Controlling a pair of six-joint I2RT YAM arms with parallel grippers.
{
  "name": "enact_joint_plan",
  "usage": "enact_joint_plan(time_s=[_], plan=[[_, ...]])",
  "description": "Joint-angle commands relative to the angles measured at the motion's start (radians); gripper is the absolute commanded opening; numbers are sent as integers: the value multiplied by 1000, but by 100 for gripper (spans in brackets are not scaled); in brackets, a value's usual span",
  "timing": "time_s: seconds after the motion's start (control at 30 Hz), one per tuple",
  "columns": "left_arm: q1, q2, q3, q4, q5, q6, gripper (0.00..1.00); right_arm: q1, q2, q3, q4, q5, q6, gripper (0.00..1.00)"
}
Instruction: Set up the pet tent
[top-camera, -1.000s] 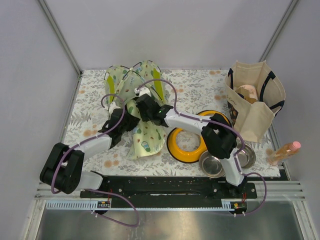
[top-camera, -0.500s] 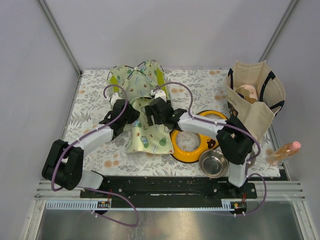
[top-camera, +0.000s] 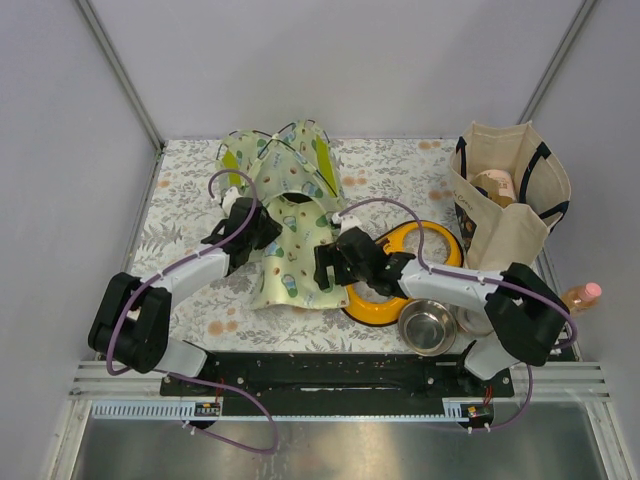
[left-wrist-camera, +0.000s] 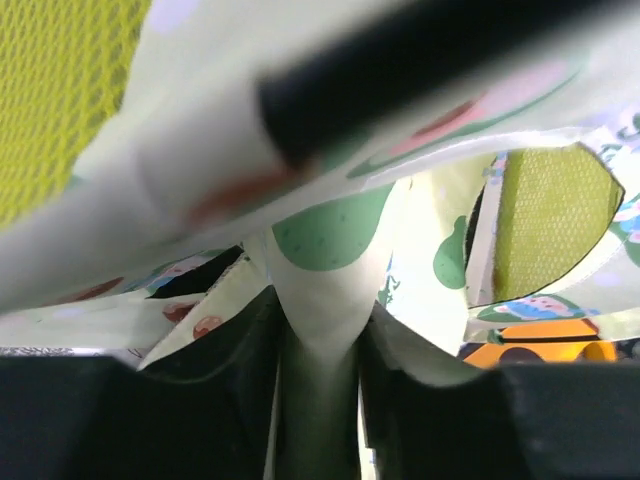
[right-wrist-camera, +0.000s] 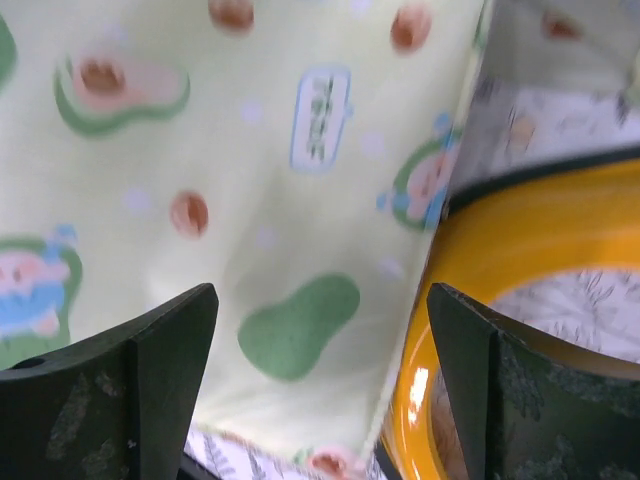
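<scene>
The pet tent (top-camera: 290, 210) lies half-collapsed on the floral table cover, avocado-print fabric with lime mesh panels and thin black poles. In the top view my left gripper (top-camera: 262, 232) is at the tent's left side. The left wrist view shows a fold of tent fabric (left-wrist-camera: 330, 230) pinched between the left gripper's (left-wrist-camera: 318, 385) narrow jaws. My right gripper (top-camera: 325, 268) stands open at the tent's near right corner. In the right wrist view its jaws (right-wrist-camera: 320, 345) are wide apart over a loose tent flap (right-wrist-camera: 250, 150), holding nothing, with the orange feeder (right-wrist-camera: 500, 270) just to the right.
The orange feeder ring (top-camera: 372, 306) sits right of the tent, a steel bowl (top-camera: 427, 328) in front of it. A beige tote bag (top-camera: 508, 215) stands at the back right. A pink-capped bottle (top-camera: 572, 300) stands at the right edge.
My right gripper opened, let go of the tent and drew back toward the near right. The tent fabric spread and dropped over the feeder's edge. My left gripper stayed on the fabric, its jaws easing.
</scene>
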Motion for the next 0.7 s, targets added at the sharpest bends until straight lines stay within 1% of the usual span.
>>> enact_joint_plan(time_s=[0.0,0.17,0.23,0.3,0.37,0.5,0.63,0.67], plan=[[-2,-40,26,11,49,5,46,37,-139,-107,95,-130,28,95],[-3,-106,20,9,107,42,74,49,-253,-181,80,-129,65,94],[-3,-139,18,-34,121,60,85,49,-274,-193,68,-113,76,94],[-3,-177,15,-58,127,85,94,49,-288,-202,19,-90,91,95],[-3,-212,9,-94,128,111,99,49,-299,-215,11,-85,115,95],[-5,-278,-26,-157,130,163,99,51,-335,-253,51,-105,135,95],[-5,-324,-69,-187,109,192,99,52,-357,-268,97,-131,106,95],[-5,-327,-67,-207,104,197,99,56,-360,-270,101,-157,97,95]])
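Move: The left fingers still pinch a fold of the cloth mat's left side; the mat's near left corner lies some 18 cm back and 4 cm left of this hand, 7 cm below, and the tent's middle about 16 cm ahead and 2 cm right. The open right hand has the mat's near right corner roughly 8 cm back, 5 cm right and 7 cm below. From it the yellow tray is about 18 cm right and 1 cm ahead, the steel bowl 24 cm right and 14 cm back. Back and a little to its right, fingers kept wide open, the right hand travels about 7 cm over the mat towards its near right corner, dipping slightly, rising, then easing down again. The left fingers open wide and let go of the fold; that hand lifts some 6 cm, drawing back about 4 cm away from the tent and swinging slightly clockwise. ##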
